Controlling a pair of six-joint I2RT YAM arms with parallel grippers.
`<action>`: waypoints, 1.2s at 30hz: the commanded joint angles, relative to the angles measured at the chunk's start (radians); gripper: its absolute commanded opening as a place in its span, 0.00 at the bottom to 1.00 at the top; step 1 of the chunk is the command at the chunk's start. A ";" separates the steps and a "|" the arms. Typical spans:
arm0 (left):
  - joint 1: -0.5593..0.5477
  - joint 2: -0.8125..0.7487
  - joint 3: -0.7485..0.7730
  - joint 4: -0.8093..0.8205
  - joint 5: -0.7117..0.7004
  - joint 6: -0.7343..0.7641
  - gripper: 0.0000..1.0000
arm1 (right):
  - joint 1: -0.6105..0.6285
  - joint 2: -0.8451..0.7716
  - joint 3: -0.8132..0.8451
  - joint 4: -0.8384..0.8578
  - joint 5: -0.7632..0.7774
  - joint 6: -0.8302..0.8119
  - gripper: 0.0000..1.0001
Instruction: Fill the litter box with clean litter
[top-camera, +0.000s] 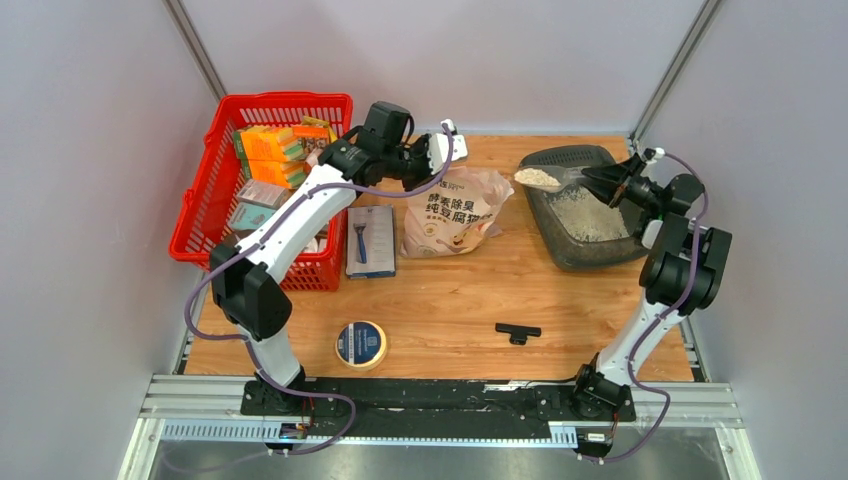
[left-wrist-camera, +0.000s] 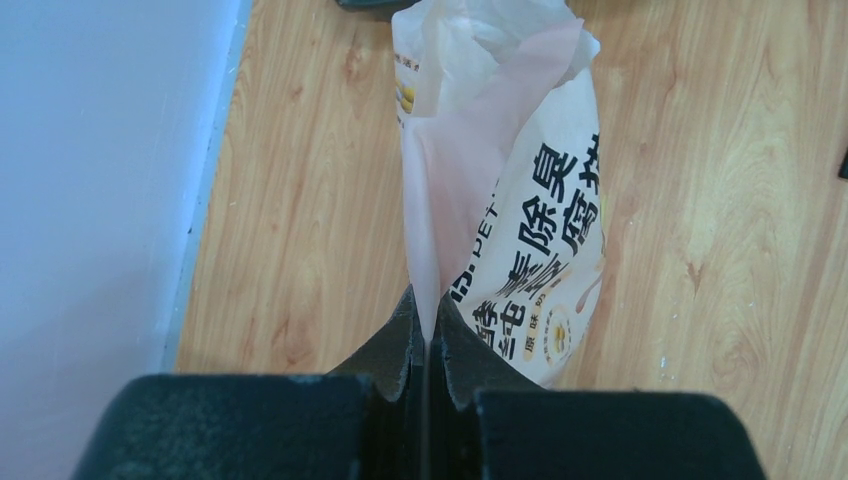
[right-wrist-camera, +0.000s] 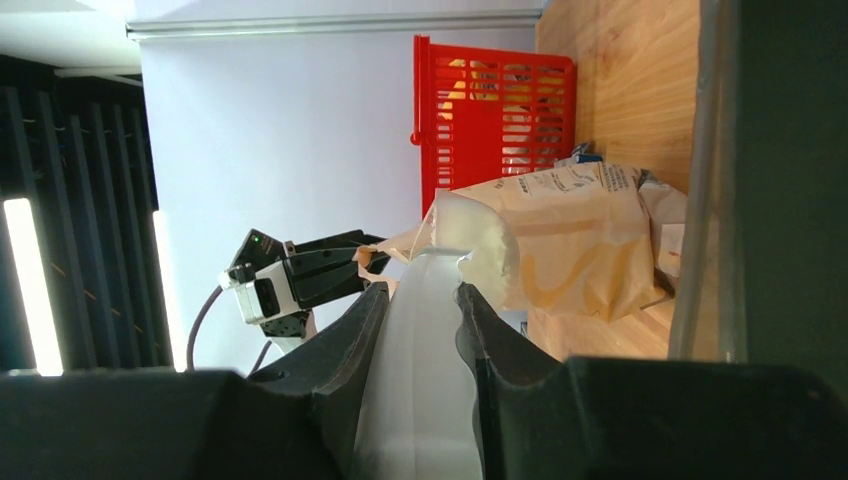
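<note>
The dark grey litter box (top-camera: 590, 262) sits at the back right with a layer of pale clean litter (top-camera: 590, 215) in it. My right gripper (top-camera: 612, 185) is shut on the white handle (right-wrist-camera: 420, 370) of a scoop (top-camera: 538, 178). The scoop is heaped with granules and hangs over the box's left rim. The pale pink litter bag (top-camera: 455, 215) lies mid-table. My left gripper (top-camera: 447, 150) is shut on the bag's thin top edge (left-wrist-camera: 430, 250) and holds it up. In the right wrist view the bag (right-wrist-camera: 580, 240) lies beyond the handle and the box wall (right-wrist-camera: 790, 200) fills the right side.
A red mesh basket (top-camera: 260, 190) with packets stands at the back left. A blue razor pack (top-camera: 370, 240) lies beside it. Nearer the front lie a roll of tape (top-camera: 361, 344) and a small black T-shaped piece (top-camera: 517, 332).
</note>
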 joint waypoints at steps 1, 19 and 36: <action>-0.001 -0.015 0.092 0.053 0.019 0.036 0.00 | -0.056 -0.040 0.045 0.046 0.032 0.009 0.00; -0.020 0.002 0.117 -0.001 0.022 0.067 0.00 | -0.159 -0.113 -0.055 -0.061 0.165 -0.126 0.00; -0.029 -0.021 0.050 0.029 0.048 0.062 0.00 | -0.139 -0.217 -0.003 -0.427 0.161 -0.358 0.00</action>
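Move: The right hand already holds the loaded scoop clear of the bag and hangs over the litter box, whose middle is about 3 cm ahead, 1 cm to the right and some 18 cm below. The litter bag stands some 34 cm to its left, 2 cm back and 12 cm lower; a black clip lies roughly 27 cm back and 18 cm left, 21 cm down. From the left hand the litter box is about 47 cm right, 8 cm ahead and 22 cm below. Keeping its grip on the scoop handle, the right hand draws the loaded scoop about 6.5 cm to the right, from over the litter box's bag-side rim to above its inside. It swings some 15 degrees clockwise, bobs up slightly and settles back, then almost stops. The left fingers stay shut on the top of the bag. ##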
